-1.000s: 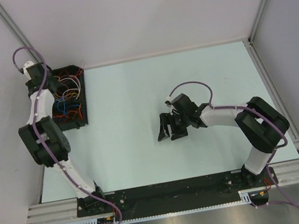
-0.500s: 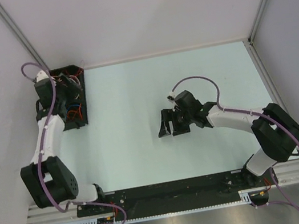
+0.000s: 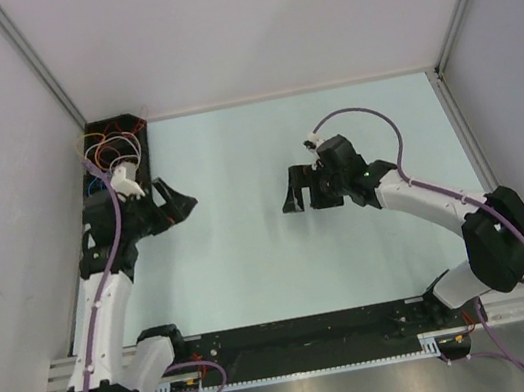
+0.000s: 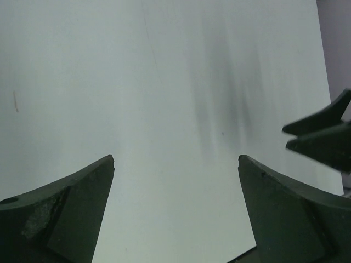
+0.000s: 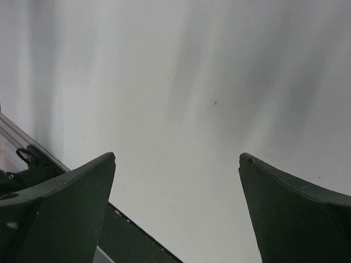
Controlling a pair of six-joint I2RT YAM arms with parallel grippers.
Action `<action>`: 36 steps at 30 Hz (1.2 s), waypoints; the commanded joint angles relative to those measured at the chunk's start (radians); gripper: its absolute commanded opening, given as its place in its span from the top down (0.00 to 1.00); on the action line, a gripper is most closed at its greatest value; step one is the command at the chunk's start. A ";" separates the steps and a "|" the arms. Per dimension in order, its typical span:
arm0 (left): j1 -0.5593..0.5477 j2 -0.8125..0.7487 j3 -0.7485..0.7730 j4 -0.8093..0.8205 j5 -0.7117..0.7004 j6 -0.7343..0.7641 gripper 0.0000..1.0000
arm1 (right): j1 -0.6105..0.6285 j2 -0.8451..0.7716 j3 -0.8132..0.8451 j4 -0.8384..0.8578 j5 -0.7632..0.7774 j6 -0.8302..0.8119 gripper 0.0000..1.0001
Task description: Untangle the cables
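The cables are thin red, orange, pale and blue wires curled in loops inside a black open box in the table's far left corner. The left arm partly covers the box. My left gripper is open and empty over bare table to the right of the box; in its wrist view only table lies between the fingers. My right gripper is open and empty near the table's middle, also over bare table in its wrist view. No cable shows in either wrist view.
The pale green table is walled at the back and both sides. The right gripper's fingertips show at the right edge of the left wrist view. A black rail crosses the lower left of the right wrist view.
My left arm has swung away from the box, and its gripper now hangs over the table to the right of it. My right gripper has shifted slightly farther and to the right.
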 commanded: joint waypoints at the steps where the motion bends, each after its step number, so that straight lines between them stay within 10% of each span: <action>1: -0.039 -0.095 -0.073 -0.083 0.030 0.026 0.00 | -0.040 -0.080 0.065 0.026 0.152 -0.109 0.00; 13: -0.040 -0.203 -0.115 -0.103 -0.017 0.058 0.00 | -0.110 -0.279 -0.039 0.184 0.824 -0.336 0.00; 24: -0.040 -0.204 -0.123 -0.094 0.020 0.048 0.00 | -0.448 -0.349 -0.490 0.594 0.639 -0.393 0.00; 36: -0.040 -0.174 -0.126 -0.084 0.019 0.035 0.00 | -0.499 -0.166 -0.667 1.082 0.501 -0.474 0.00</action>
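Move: The sorted cables lie in the black box, some 24 cm ahead of the empty left hand, 24 cm to its left and about 15 cm below. The box's middle is about 3 cm nearer than the cables. From the right hand, also empty, the cables are roughly 58 cm to the left, 26 cm ahead and somewhat lower; only bare table lies under both hands. Away from the box and out over the empty right side of the table goes the right hand, some 28 cm rightwards, rising and reaching forward at first, then sinking; its wrist swings about 40 degrees clockwise and its fingers tip up. The left hand draws back about 5 cm from the box and sinks slightly, then stays there. Both grippers stay wide open, touching nothing. ##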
